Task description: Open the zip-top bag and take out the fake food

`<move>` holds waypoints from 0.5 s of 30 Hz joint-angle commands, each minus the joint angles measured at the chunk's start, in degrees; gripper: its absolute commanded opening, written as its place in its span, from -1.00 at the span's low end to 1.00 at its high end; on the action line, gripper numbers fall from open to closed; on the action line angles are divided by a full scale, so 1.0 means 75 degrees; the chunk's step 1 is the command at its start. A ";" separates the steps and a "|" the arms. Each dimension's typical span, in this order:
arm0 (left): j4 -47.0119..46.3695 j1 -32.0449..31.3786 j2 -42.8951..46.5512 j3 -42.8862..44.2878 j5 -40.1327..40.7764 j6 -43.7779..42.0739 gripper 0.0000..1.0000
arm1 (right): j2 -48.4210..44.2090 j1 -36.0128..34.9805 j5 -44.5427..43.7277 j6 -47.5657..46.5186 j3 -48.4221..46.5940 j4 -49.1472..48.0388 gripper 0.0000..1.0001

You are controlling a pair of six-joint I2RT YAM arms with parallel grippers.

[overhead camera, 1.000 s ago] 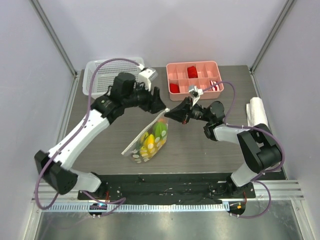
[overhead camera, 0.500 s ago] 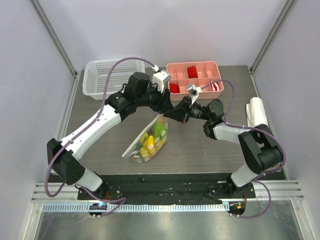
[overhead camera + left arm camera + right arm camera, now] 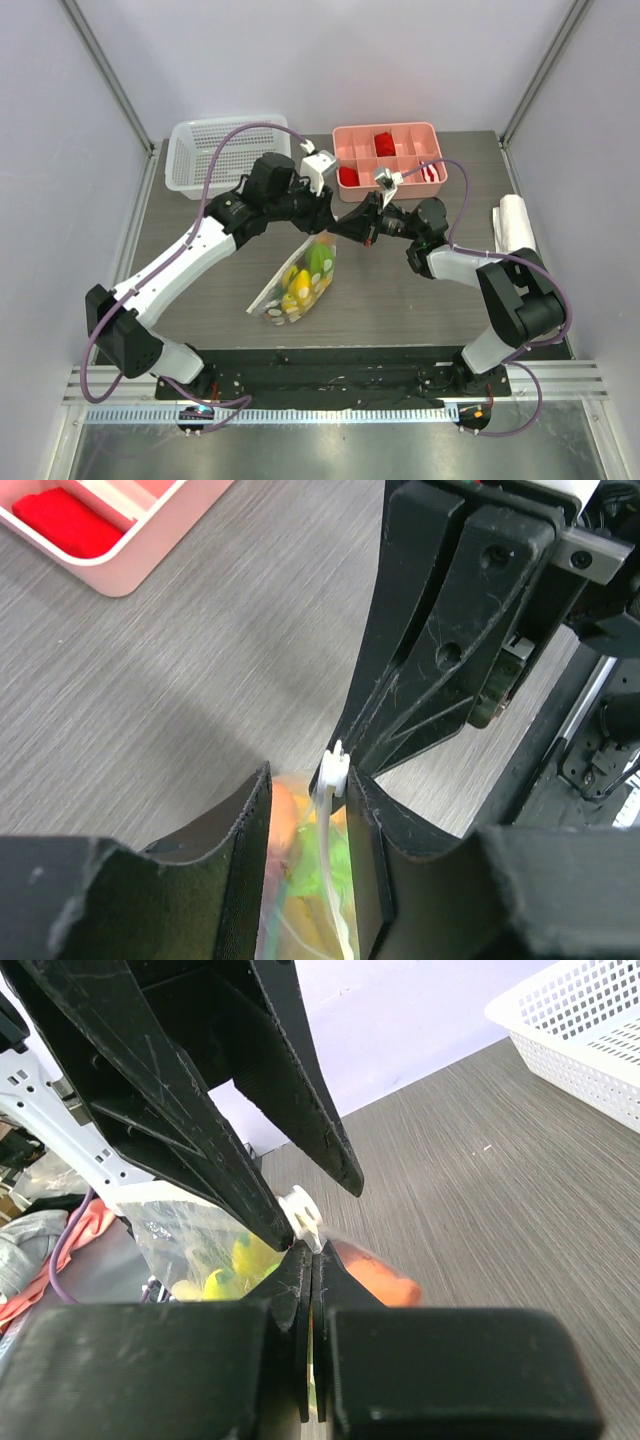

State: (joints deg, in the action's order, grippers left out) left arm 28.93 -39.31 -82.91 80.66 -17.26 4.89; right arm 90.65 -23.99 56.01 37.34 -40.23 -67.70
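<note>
The zip-top bag hangs tilted, its lower end on the table and its top corner pinched in my right gripper, which is shut on the bag's edge just below the white zip slider. Through the clear plastic I see the fake food: yellow and green pieces and an orange piece. My left gripper straddles the bag's top from above. Its jaws are still apart, with the zip slider against the right-hand finger and a gap on the other side. In the top view the left gripper meets the right one tip to tip.
A pink divided tray with red blocks stands at the back, just behind both grippers. A white perforated basket sits at the back left. A white folded cloth lies at the right edge.
My left arm has swung right and in toward the right gripper, and its jaws have narrowed round the bag's top. The right arm and the bag have stayed put.
</note>
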 commanded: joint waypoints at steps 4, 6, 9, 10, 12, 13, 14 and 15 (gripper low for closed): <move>-0.0094 -0.0020 0.0262 -0.0056 -0.0031 -0.0183 -0.32 | -0.0052 -0.0024 -0.0120 -0.0010 -0.0308 -0.0477 -0.98; -0.0177 -0.0020 0.0227 -0.0044 -0.0078 -0.0101 -0.32 | -0.0075 -0.0024 -0.0109 -0.0057 -0.0308 -0.0442 -0.98; -0.0213 -0.0020 0.0052 0.0096 -0.0229 -0.0007 -0.38 | -0.0134 -0.0024 -0.0097 -0.0092 -0.0285 -0.0395 -0.98; -0.0201 -0.0020 -0.0007 0.0143 -0.0254 0.0005 -0.48 | -0.0145 -0.0013 -0.0097 -0.0104 -0.0285 -0.0383 -0.98; -0.0177 -0.0020 -0.0101 0.0213 -0.0277 0.0017 -0.63 | -0.0192 -0.0013 -0.0085 -0.0116 -0.0261 -0.0372 -0.98; -0.0154 -0.0020 -0.0124 0.0272 -0.0277 0.0028 -0.77 | -0.0216 -0.0024 -0.0097 -0.0162 -0.0261 -0.0360 -0.98; -0.0107 -0.0020 -0.0159 0.0295 -0.0243 0.0028 -0.84 | -0.0227 -0.0013 -0.0085 -0.0174 -0.0250 -0.0325 -0.98; -0.0037 -0.0020 -0.0160 0.0319 -0.0196 0.0040 -0.90 | -0.0251 -0.0013 -0.0108 -0.0186 -0.0238 -0.0336 -0.98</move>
State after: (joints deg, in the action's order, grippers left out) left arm 29.36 -39.38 -83.18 80.60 -18.65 4.84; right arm 90.65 -23.99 55.77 37.10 -40.29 -67.31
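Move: The zip end at the top corner of the bag is nearly between the left hand's open fingers, about 1 cm ahead and 1 cm to the right, at their height; it sits roughly 1 cm left of the right hand's point, 1 cm above it. From the left hand, the fake food hangs about 12 cm lower, some 6 cm back and 4 cm left. The pink bin stands about 20 cm ahead, 14 cm right and 20 cm down. The white zip end gets pinched by the left hand's fingertips, which close from about a third open to nearly shut around it, right at the tips of the right hand's fingers. The left hand otherwise stays in place, easing less than half a centimetre back without turning. The right hand holds still, shut and keeping its grip on the bag's corner. ##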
